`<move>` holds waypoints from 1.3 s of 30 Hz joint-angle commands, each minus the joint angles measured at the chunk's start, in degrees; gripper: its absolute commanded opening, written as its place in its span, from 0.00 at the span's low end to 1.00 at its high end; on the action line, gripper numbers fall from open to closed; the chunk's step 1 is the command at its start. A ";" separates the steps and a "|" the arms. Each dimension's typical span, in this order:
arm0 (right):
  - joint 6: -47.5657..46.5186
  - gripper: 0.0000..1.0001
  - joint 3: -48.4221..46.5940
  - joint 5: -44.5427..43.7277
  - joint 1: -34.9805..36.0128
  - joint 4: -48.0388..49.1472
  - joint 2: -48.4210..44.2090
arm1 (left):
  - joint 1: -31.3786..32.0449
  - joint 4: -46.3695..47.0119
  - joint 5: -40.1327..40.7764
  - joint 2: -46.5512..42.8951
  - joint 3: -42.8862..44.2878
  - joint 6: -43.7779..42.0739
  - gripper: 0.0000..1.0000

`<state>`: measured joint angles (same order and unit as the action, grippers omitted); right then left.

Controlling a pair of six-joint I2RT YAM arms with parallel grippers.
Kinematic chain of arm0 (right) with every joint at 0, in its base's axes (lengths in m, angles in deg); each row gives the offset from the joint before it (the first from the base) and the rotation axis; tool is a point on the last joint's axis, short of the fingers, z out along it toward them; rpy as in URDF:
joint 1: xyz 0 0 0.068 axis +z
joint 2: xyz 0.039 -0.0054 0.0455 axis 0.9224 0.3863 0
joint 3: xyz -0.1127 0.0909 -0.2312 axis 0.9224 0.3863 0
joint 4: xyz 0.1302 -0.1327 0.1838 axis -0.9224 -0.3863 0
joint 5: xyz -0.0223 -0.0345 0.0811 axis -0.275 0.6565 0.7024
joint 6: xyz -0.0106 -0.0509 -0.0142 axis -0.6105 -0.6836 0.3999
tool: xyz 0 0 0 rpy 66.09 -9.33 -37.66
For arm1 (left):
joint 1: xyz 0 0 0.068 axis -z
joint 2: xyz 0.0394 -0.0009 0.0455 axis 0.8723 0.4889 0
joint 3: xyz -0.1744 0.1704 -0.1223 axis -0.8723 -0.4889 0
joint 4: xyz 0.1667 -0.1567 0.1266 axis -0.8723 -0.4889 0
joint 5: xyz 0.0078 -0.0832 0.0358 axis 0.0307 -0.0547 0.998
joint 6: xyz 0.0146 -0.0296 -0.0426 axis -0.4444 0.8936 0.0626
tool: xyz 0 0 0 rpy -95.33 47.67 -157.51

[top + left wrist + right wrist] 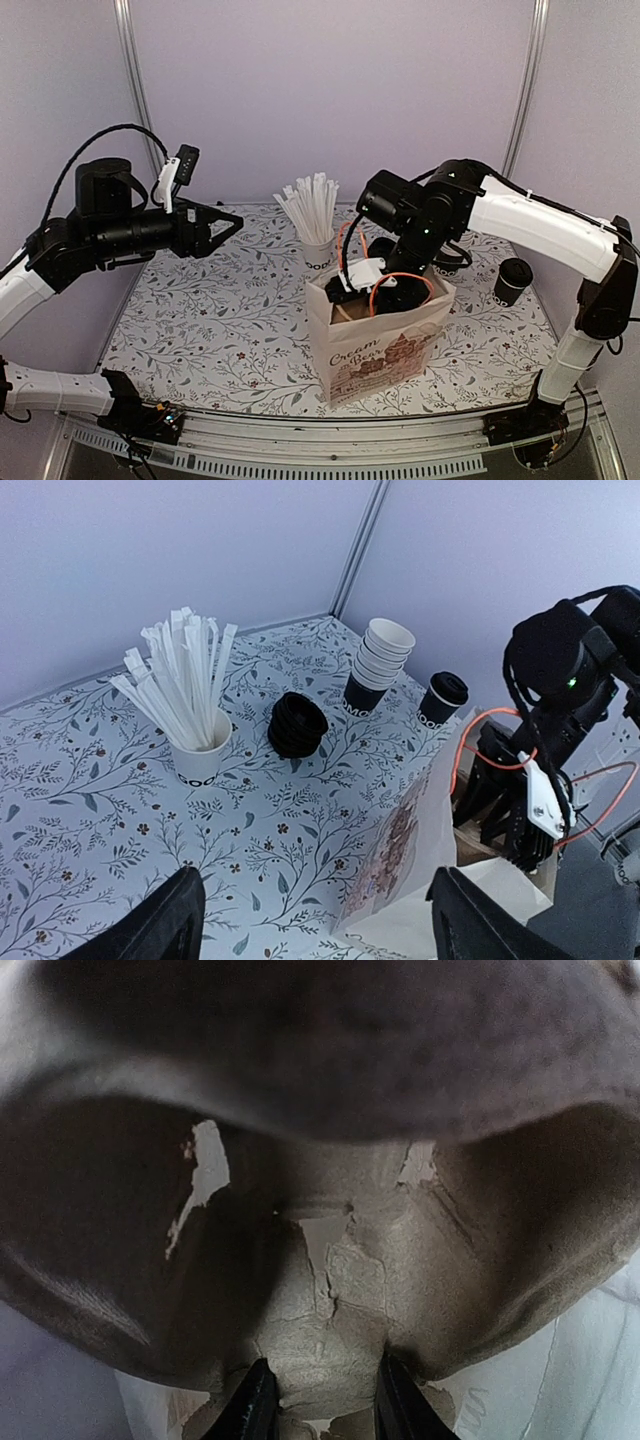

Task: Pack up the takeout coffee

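The takeout coffee (512, 280), a black cup with a black lid, stands on the table right of the paper bag (380, 345); the left wrist view shows the takeout coffee (442, 697) behind the bag (420, 880). My right gripper (385, 295) reaches down into the bag's open top. In its wrist view the right gripper (320, 1400) has its two fingers closed on a ridge of a brown moulded pulp cup carrier (330, 1290) that fills the frame. My left gripper (225, 225) hangs open above the table's left side, nothing between its fingers (170, 920).
A white cup of straws (195, 750) stands behind the bag, with a stack of black lids (297, 723) and a stack of lidless cups (378, 665) beside it. Orange cable loops over the bag's mouth (400, 285). Walls enclose the table at the back and sides.
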<state>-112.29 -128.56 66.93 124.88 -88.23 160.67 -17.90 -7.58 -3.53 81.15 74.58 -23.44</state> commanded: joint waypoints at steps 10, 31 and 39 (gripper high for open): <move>1.00 0.30 -0.48 -1.53 0.08 -2.31 -4.95 | -1.53 5.31 -8.51 1.99 -2.77 4.93 0.80; 4.43 0.29 -1.77 -3.99 0.07 -2.35 -6.07 | 25.43 12.40 9.05 20.64 2.30 29.67 0.79; 4.85 0.29 -1.86 -4.39 0.11 -2.17 -6.14 | 30.93 8.71 12.89 22.79 5.24 32.67 0.80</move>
<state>-108.86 -129.11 63.82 124.88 -90.78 155.58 9.22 1.56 7.62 102.35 76.50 7.20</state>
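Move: The cup carrier, already pinched in the right fingers, sits in the paper bag's mouth, about 22 cm right of the left hand, 7 cm back and 14 cm lower. The bag stands around the right hand, its middle roughly straight below by 7 cm. From the right hand, the straw cup is some 25 cm ahead and 13 cm left, the black lids about 22 cm straight ahead, both lower. Left sweeps some 15 cm right, down and back towards the carrier; right, still pinching it, rises 3 cm. ##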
